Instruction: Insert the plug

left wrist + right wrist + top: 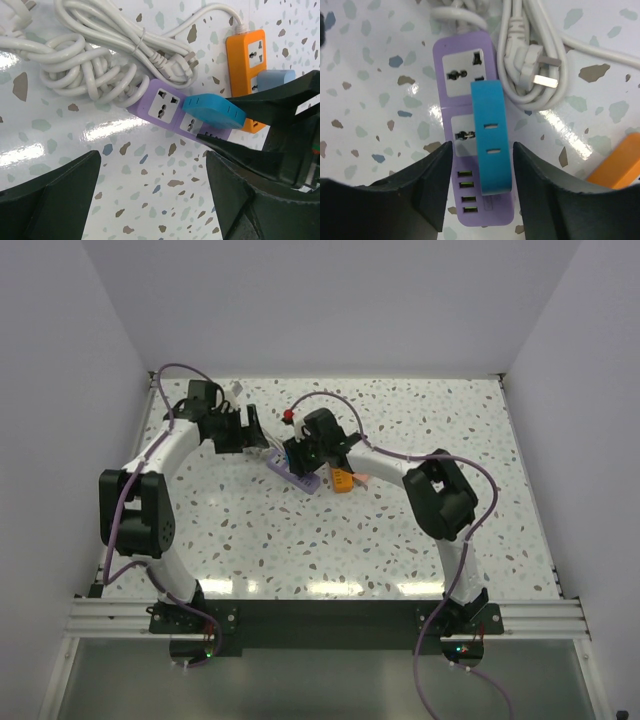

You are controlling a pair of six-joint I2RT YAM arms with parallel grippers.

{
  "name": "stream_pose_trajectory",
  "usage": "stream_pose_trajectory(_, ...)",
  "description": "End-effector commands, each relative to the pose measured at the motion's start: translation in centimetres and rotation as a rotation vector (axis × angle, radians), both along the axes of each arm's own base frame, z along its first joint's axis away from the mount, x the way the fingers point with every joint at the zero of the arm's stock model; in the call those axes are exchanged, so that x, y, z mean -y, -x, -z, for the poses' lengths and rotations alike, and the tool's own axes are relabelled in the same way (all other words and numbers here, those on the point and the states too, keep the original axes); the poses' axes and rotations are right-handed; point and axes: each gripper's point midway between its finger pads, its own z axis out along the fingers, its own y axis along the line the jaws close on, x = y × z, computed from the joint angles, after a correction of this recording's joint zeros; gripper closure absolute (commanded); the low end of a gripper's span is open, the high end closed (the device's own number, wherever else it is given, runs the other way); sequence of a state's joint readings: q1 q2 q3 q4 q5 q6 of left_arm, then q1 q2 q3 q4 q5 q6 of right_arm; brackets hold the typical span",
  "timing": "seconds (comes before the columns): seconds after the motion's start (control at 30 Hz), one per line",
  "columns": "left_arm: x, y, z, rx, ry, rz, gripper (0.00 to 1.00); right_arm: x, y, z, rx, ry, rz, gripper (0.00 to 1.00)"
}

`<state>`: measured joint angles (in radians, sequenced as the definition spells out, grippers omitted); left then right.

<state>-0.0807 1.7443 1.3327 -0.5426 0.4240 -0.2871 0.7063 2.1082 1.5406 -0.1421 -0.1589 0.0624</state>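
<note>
A purple power strip [441, 55] lies on the speckled table, with a blue plug [490, 140] standing in its lower socket. My right gripper [482, 150] is open and straddles the plug, with a gap showing on each side. The left wrist view shows the same blue plug [212, 110] on the strip [160, 102] between the right arm's black fingers [270, 102]. My left gripper [152, 160] is wide open over bare table just beside the strip, holding nothing. From above, only the right gripper is over the strip [305, 480], with the left one off to the left.
A coiled white cable [95, 55] with its three-pin plug [540, 72] lies against the strip's far end. An orange power strip [240, 65] carrying a pale blue plug [272, 80] sits close to the right. White walls enclose the table.
</note>
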Motion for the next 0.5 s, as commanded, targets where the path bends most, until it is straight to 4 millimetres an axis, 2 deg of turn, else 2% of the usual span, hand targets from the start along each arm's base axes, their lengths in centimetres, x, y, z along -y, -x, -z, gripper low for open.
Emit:
stream_pose_trajectory(0.0,0.4,-1.1,-2.5,0.061,0.028,0.015,0.09,-0.4,0.8,-0.7,-0.005,-0.018,-0.033,0.44)
stream_pose_trajectory(0.13,0.4,-1.0,-2.5,0.058,0.027,0.018,0.1,-0.9,0.2,-2.2,0.026,-0.043,-0.031,0.4)
stream_pose_trajectory(0.27,0.4,-0.9,-2.6,0.061,0.027,0.017,0.1,-1.5,-0.4,-4.4,0.057,-0.077,-0.035,0.23)
stream_pose_trajectory(0.4,0.3,-0.9,-2.6,0.061,0.028,0.013,0.1,-1.0,-0.8,-6.1,0.093,-0.073,-0.009,0.06)
stream_pose_trajectory(0.47,0.4,-1.1,-3.1,0.075,0.03,0.013,0.1,-0.2,-0.8,-6.4,0.102,-0.054,0.005,0.04)
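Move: The blue plug stands on the purple strip between the right hand's already loosened fingers, about 1 cm ahead, 1 cm left and 2 cm below. The strip's middle is 1 cm back, level sideways and 4 cm down; the white plug is some 6 cm ahead and 3 cm left, the orange strip 9 cm right and level ahead, both about 5 cm down. From the left hand, the blue plug is 9 cm right, 2 cm back, 7 cm down. The right fingers spread wide around the blue plug, dipping down and back about 1 cm, then rising slightly more. ##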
